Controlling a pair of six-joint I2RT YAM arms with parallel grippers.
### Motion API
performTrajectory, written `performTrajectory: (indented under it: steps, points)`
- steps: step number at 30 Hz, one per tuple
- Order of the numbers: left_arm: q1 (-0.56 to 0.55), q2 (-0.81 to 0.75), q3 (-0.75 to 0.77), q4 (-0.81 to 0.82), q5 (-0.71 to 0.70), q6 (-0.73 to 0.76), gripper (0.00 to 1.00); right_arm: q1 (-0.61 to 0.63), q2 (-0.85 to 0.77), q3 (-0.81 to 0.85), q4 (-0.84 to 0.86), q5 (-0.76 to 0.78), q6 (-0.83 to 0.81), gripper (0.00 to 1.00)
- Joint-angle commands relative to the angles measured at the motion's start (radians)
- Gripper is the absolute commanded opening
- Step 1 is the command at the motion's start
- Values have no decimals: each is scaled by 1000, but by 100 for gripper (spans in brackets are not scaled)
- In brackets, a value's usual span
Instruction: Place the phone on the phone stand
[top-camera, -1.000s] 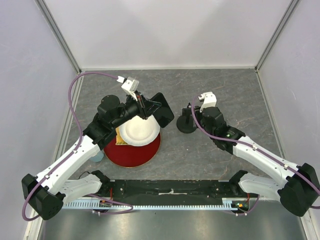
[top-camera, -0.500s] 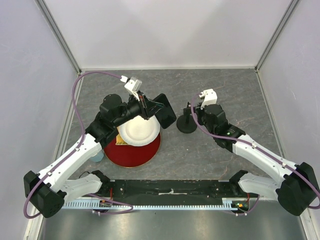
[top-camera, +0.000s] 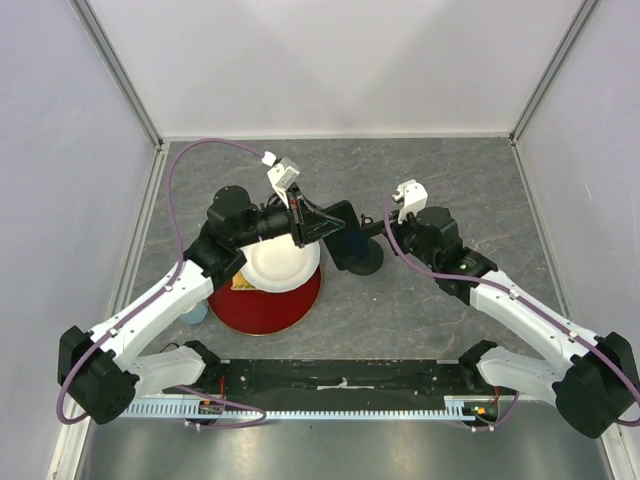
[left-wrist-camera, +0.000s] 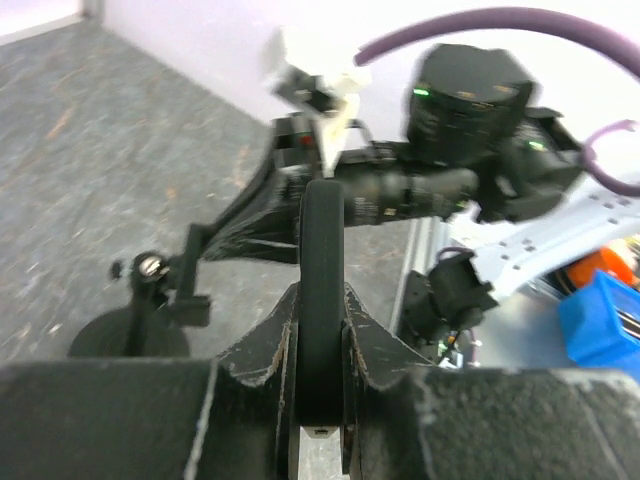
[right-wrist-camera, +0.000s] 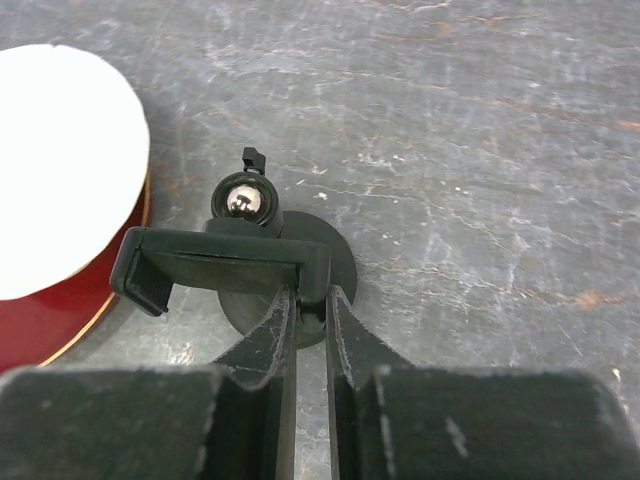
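Note:
The phone (top-camera: 338, 224), a flat black slab, is clamped edge-on in my left gripper (top-camera: 312, 222) and hangs in the air just left of the phone stand (top-camera: 364, 262). In the left wrist view the phone (left-wrist-camera: 322, 260) stands upright between the shut jaws of the left gripper (left-wrist-camera: 320, 300), with the stand (left-wrist-camera: 150, 300) low on the left. My right gripper (top-camera: 384, 229) is shut on the right end of the stand's cradle (right-wrist-camera: 225, 262). The right gripper (right-wrist-camera: 312, 295) pinches that end above the stand's round base (right-wrist-camera: 335, 262); the ball joint (right-wrist-camera: 243, 201) shows behind.
A white plate (top-camera: 275, 265) lies on a red plate (top-camera: 262, 308) left of the stand, also seen as white plate (right-wrist-camera: 60, 170) and red plate (right-wrist-camera: 40, 335). A yellow item (top-camera: 241, 283) pokes from under the white plate. A pale blue object (top-camera: 195, 313) lies beside the left arm.
My left arm has carried the phone to the right, up to the stand. My right gripper has closed on the cradle's end, and the stand has shifted slightly left.

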Motion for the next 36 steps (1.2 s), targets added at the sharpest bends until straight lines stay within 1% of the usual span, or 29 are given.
performTrajectory:
  steps: [1, 3, 4, 6, 7, 8, 10, 12, 17, 21, 23, 25, 27, 28, 32, 36]
  points:
    - [-4, -23, -34, 330, 264, -45, 2, -48, 3, 39, -25, -303, -19, 0]
    - [-8, -35, -53, 369, 293, -13, 2, -66, 13, 41, -27, -348, -21, 0]
    - [-12, -35, -59, 374, 308, 27, 2, -69, 22, 49, -29, -371, -21, 0]
    - [-37, -27, -48, 375, 331, 78, 2, -73, 31, 58, -42, -432, -36, 0]
    - [-47, -9, -39, 372, 341, 136, 2, -74, 40, 67, -53, -451, -42, 0]
    - [-54, 5, -28, 372, 374, 159, 2, -76, 43, 70, -56, -490, -56, 0]
    - [-65, 69, 21, 371, 437, 222, 2, -80, 53, 79, -71, -521, -67, 0]
    - [-68, 114, 77, 364, 533, 285, 2, -88, 59, 81, -78, -575, -79, 0]
    - [-68, 261, 189, 344, 633, 345, 2, -132, 70, 96, -84, -669, -81, 0]
    - [-67, 322, 219, 380, 631, 386, 2, -174, 82, 108, -85, -744, -67, 0]
    - [-68, 348, 229, 386, 615, 405, 2, -183, 85, 107, -81, -753, -65, 0]
    - [-68, 362, 205, 441, 591, 422, 2, -188, 89, 105, -76, -768, -62, 0]
    - [-68, 387, 182, 534, 572, 422, 2, -191, 94, 104, -75, -775, -59, 0]
    - [-68, 398, 186, 542, 574, 422, 2, -194, 94, 104, -76, -782, -59, 0]
    - [-65, 445, 206, 542, 586, 468, 2, -197, 91, 101, -75, -794, -59, 0]
    - [-50, 471, 226, 495, 600, 521, 2, -201, 91, 98, -70, -798, -64, 0]
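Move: The left hand holds the phone by its edge; the phone stand's cradle lies about 9 cm to its right, 9 cm ahead and 10 cm lower, and the white plate about 15 cm left, 8 cm ahead and 21 cm down. The right hand grips the cradle's right end; from it the phone is some 10 cm left, 9 cm back and 7 cm higher. Left hand swings phone back, then rightward (about 8 cm) and forward, turning clockwise; right turns stand some 30 degrees counter-clockwise. ##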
